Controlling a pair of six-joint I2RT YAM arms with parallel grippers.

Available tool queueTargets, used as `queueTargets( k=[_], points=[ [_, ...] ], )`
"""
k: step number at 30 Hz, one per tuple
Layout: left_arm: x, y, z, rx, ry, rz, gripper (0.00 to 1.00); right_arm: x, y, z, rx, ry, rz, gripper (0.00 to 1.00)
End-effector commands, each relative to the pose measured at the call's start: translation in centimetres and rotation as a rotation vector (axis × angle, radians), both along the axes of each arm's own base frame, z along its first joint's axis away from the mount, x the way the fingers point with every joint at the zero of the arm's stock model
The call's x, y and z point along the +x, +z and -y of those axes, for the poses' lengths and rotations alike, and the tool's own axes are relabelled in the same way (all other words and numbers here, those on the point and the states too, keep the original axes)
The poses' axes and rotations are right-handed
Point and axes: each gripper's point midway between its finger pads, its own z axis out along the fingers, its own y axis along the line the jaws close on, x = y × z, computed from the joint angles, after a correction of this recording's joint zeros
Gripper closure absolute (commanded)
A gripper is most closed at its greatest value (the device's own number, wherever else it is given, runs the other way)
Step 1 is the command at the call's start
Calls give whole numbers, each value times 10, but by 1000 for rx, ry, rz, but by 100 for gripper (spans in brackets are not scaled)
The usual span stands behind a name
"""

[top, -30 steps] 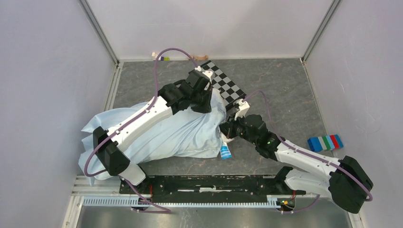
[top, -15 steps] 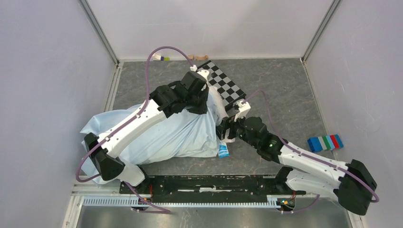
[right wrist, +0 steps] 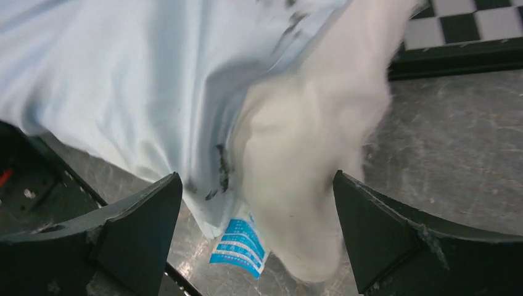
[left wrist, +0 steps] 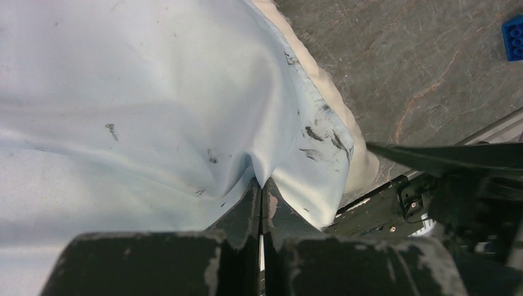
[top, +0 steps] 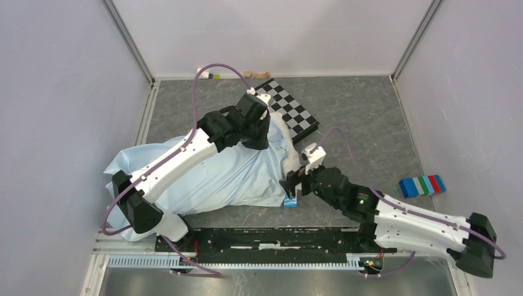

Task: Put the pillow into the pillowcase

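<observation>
The light-blue pillowcase [top: 228, 176] lies bulging left of centre with the cream-white pillow [top: 291, 157] mostly inside it. The pillow's end sticks out of the opening on the right [right wrist: 308, 160], with its blue tag [right wrist: 239, 246] on the floor. My left gripper [top: 259, 132] is shut on a pinch of pillowcase fabric [left wrist: 262, 179] near the opening's far edge. My right gripper [top: 293, 185] is open and empty, its fingers [right wrist: 142, 216] either side of the pillow's exposed end, just short of it.
A black-and-white checkerboard panel [top: 290, 108] lies just behind the pillow's end. A block of blue, green, white and red bricks [top: 422, 185] sits at the right. Small items [top: 213, 75] lie by the back wall. A black rail [top: 265, 237] runs along the near edge.
My right arm has drawn back toward the near edge and away from the pillow's end. My left gripper has stayed at the opening, holding the fabric.
</observation>
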Motion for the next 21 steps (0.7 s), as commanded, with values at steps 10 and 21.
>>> queueTargets(
  k=[10, 21],
  points=[
    [11, 36, 9, -87, 2, 77, 98, -6, 28, -89, 3, 225, 5, 92],
    [58, 86, 61, -111, -53, 81, 93, -50, 228, -132, 420, 552, -100, 100]
  ],
)
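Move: The near part of the pillowcase's open edge lies about 7 cm below the right hand, roughly 3 cm to its left and level with it fore and aft. The pillow's bare end bulges out some 5 cm ahead and 8 cm below; the chessboard is roughly 23 cm ahead, 2 cm left, and the blue-white carton 7 cm back, 1 cm right, both on the table. From the left hand, still pinching the edge farther out, that near part lies about 10 cm back, 7 cm right and 10 cm below. The pillowcase's near edge is caught by the open right hand, which dips about 7 cm onto it, shuts its fingers, then hauls it up some 20 cm and about 9 cm left, slightly back, yawing counter-clockwise about 20 degrees. The left hand keeps its pinch on the case, first holding still, then joining the lift, rising about 6 cm with some forward and rightward travel. ##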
